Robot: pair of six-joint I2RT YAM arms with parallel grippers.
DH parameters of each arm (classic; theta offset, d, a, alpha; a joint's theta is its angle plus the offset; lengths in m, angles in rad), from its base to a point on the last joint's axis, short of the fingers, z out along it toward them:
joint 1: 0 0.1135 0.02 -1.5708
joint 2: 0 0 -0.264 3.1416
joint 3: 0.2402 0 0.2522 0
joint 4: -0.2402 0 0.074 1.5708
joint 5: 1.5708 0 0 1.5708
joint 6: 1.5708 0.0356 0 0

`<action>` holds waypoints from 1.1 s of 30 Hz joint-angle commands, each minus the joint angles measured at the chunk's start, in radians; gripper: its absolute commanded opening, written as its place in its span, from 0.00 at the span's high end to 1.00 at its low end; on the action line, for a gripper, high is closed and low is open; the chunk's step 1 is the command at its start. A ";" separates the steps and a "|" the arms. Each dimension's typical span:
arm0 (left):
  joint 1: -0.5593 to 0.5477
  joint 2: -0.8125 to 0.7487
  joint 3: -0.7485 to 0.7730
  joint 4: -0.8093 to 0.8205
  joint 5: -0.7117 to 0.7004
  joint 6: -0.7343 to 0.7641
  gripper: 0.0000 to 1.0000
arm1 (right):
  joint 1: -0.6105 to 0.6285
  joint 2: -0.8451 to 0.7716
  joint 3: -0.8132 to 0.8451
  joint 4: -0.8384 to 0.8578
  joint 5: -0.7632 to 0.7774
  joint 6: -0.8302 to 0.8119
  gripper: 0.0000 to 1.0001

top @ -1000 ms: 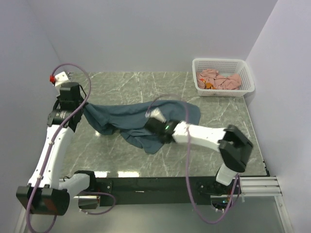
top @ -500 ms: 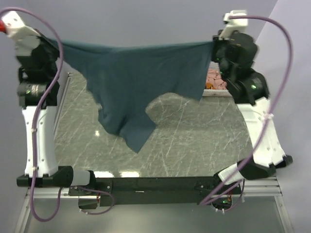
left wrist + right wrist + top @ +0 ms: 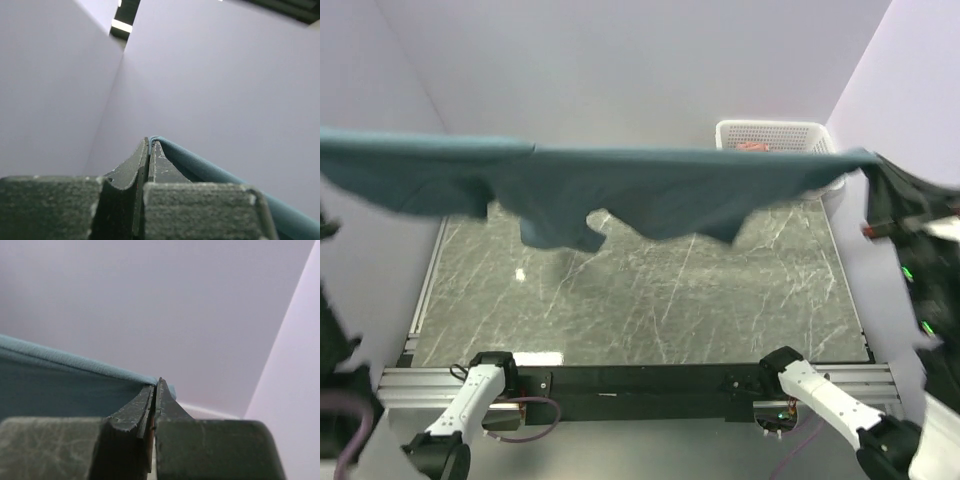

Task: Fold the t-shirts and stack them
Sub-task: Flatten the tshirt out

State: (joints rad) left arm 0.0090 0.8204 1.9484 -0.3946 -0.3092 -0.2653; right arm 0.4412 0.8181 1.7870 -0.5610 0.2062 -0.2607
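The dark slate-blue t-shirt point(image 3: 650, 185) hangs stretched wide in the air above the table, spanning nearly the whole top view. My left gripper point(image 3: 150, 141) is shut on one end of its edge point(image 3: 210, 167); in the top view that end runs off the left side. At the right end, my right gripper point(image 3: 156, 383) is shut on the cloth point(image 3: 60, 385), near the corner point(image 3: 868, 160). One sleeve or flap sags lowest just left of the middle point(image 3: 555, 230). A bit of a salmon-pink t-shirt point(image 3: 752, 147) peeks over the cloth.
The white lattice basket point(image 3: 775, 130) stands at the back right corner, mostly hidden behind the raised shirt. The green marble table point(image 3: 650, 300) lies below. Plain walls close in on the left, back and right. The arm bases point(image 3: 620, 385) sit at the near edge.
Both arms have lifted and spread wider. The slate-blue shirt went from lying on the table to hanging, then to being pulled taut and nearly level, high above the table.
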 commanded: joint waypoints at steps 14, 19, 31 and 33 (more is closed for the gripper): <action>-0.053 0.120 -0.195 0.089 0.136 0.251 0.99 | -0.010 0.010 -0.234 -0.087 -0.062 -0.026 1.00; -0.053 0.239 -0.536 0.291 0.173 0.255 0.99 | -0.010 0.102 -0.538 0.140 0.015 -0.090 1.00; -0.050 0.830 -0.714 0.637 0.239 0.294 0.99 | -0.044 0.798 -0.582 0.556 0.079 -0.219 1.00; -0.049 0.941 -0.668 0.645 0.234 0.298 0.99 | -0.062 0.925 -0.507 0.558 0.088 -0.250 1.00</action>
State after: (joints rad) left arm -0.0437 1.6752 1.1862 0.0872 -0.0917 -0.0036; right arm 0.4084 1.6306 1.1679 -0.1318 0.2481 -0.4458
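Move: The t-shirt's top edge, stretched high between the hands, is bound for the far part of the marble table. The left hand's far-left spot lies about 41 cm ahead, 5 cm to its right and some 66 cm below; the right hand's far-right spot about 28 cm ahead, 10 cm left and 58 cm below. From the right hand, the white basket stands roughly 38 cm ahead, 8 cm right. The t-shirt, still pinched by both grippers, is first swung back about 6 cm, then flung forward and down over the table. The left hand ends some 50 cm lower and 40 cm farther out, the right about 45 cm lower and 27 cm out, closing in leftwards; both wrists tip well down, grips kept. ##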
